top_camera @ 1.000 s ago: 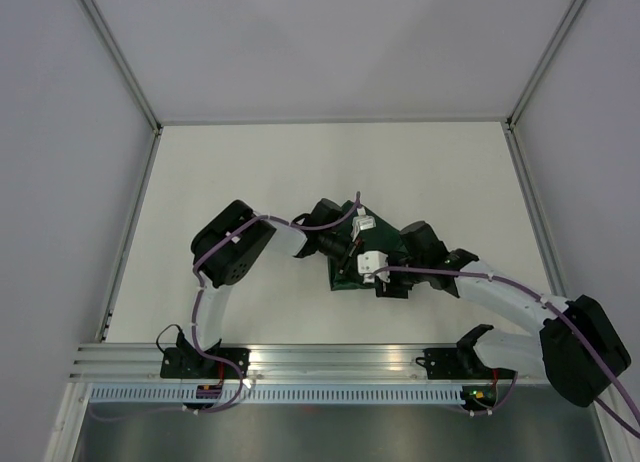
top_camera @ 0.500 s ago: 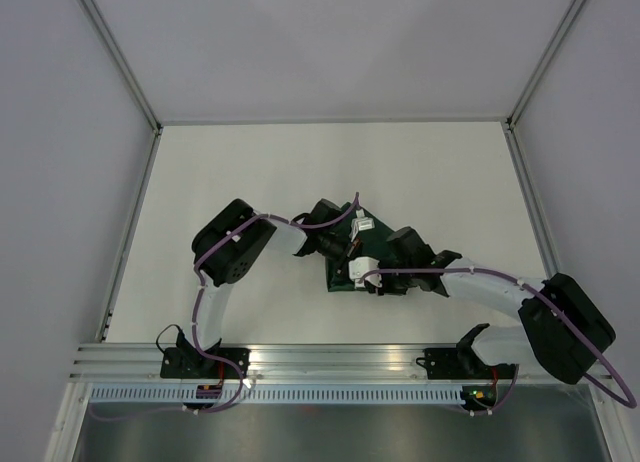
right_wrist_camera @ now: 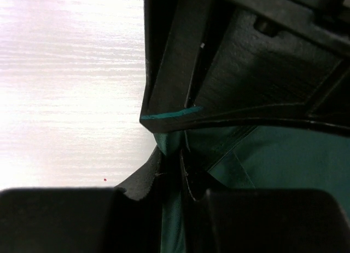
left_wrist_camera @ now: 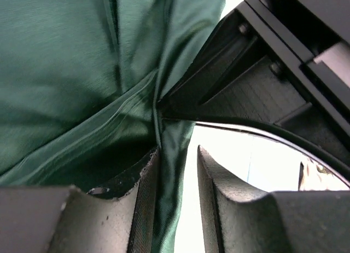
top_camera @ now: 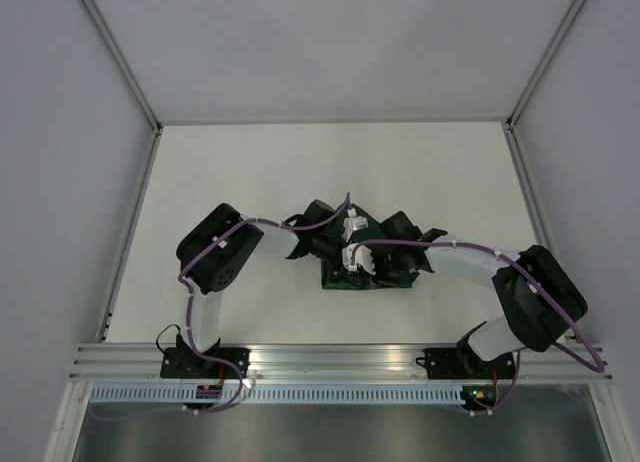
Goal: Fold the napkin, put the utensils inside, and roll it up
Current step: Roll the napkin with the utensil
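The dark green napkin (top_camera: 338,279) lies bunched in the middle of the table, mostly covered by both gripper heads. My left gripper (top_camera: 343,244) reaches it from the left. In the left wrist view its jaws (left_wrist_camera: 178,154) stand apart, with a fold of napkin (left_wrist_camera: 65,72) resting against the left finger and bare table showing beside the right one. My right gripper (top_camera: 360,266) comes from the right. In its wrist view the jaws (right_wrist_camera: 174,157) are pinched on a fold of napkin (right_wrist_camera: 284,154). The utensils are hidden.
The two gripper heads sit almost against each other over the cloth. The right gripper's black body (left_wrist_camera: 262,83) fills the upper right of the left wrist view. White walls (top_camera: 330,52) bound the table, and an aluminium rail (top_camera: 330,360) runs along the near edge.
The right arm has swung left over the napkin and its jaws have closed on the cloth. The left gripper's jaws have parted, and its elbow has shifted a little left.
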You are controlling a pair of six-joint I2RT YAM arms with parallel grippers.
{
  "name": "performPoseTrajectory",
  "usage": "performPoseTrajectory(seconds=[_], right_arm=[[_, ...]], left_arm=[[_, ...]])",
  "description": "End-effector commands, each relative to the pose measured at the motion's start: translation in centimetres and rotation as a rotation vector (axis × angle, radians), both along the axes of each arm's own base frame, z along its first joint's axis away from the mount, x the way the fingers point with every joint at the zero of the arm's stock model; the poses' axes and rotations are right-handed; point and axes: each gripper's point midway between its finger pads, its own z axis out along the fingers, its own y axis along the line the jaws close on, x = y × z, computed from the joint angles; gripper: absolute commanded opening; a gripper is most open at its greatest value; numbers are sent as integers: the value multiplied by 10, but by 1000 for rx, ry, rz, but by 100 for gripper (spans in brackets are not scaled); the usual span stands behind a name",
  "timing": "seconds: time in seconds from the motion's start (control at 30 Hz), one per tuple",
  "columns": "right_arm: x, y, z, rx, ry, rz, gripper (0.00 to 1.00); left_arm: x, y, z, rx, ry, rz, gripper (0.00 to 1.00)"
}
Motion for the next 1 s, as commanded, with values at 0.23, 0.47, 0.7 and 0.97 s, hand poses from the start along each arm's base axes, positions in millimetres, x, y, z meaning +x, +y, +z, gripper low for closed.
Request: performPoseTrajectory(seconds=[0.23,0.47,0.7,0.97], right_arm=[[-23,-20,-16,-35,366,29,8],[-16,-26,-23,-36,504,8,7],[-8,-28,-25,-28,595,-12,7],[-1,-29,-29,-42,679,-40,8]], left_arm=[[49,31,18,85,-211,356,41],[66,60,49,63,-443,542,41],[53,73,72,21,-747,596,41],[27,45,66,152,-1113,500,42]])
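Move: My right hand already has the rolled near edge of the napkin pinched between its fingers, with the roll's right end some 5 cm to its right. My left hand, open at the same edge, has that pinched spot about 8 cm to its right and level in depth. The roll's left end lies some 6 cm to its left and 1 cm back. The flat part of the napkin spreads ahead, its middle about 8 cm forward and 3 cm right. Keeping my right fingers shut on the roll and almost in place, I twist that hand some 40 degrees about the left-right line, top going forward, to turn the roll over away from me. My open left hand draws off the cloth to the left and forward while rising about 5 cm, then swings back and a little right over the roll's left end, its wrist rolling. ##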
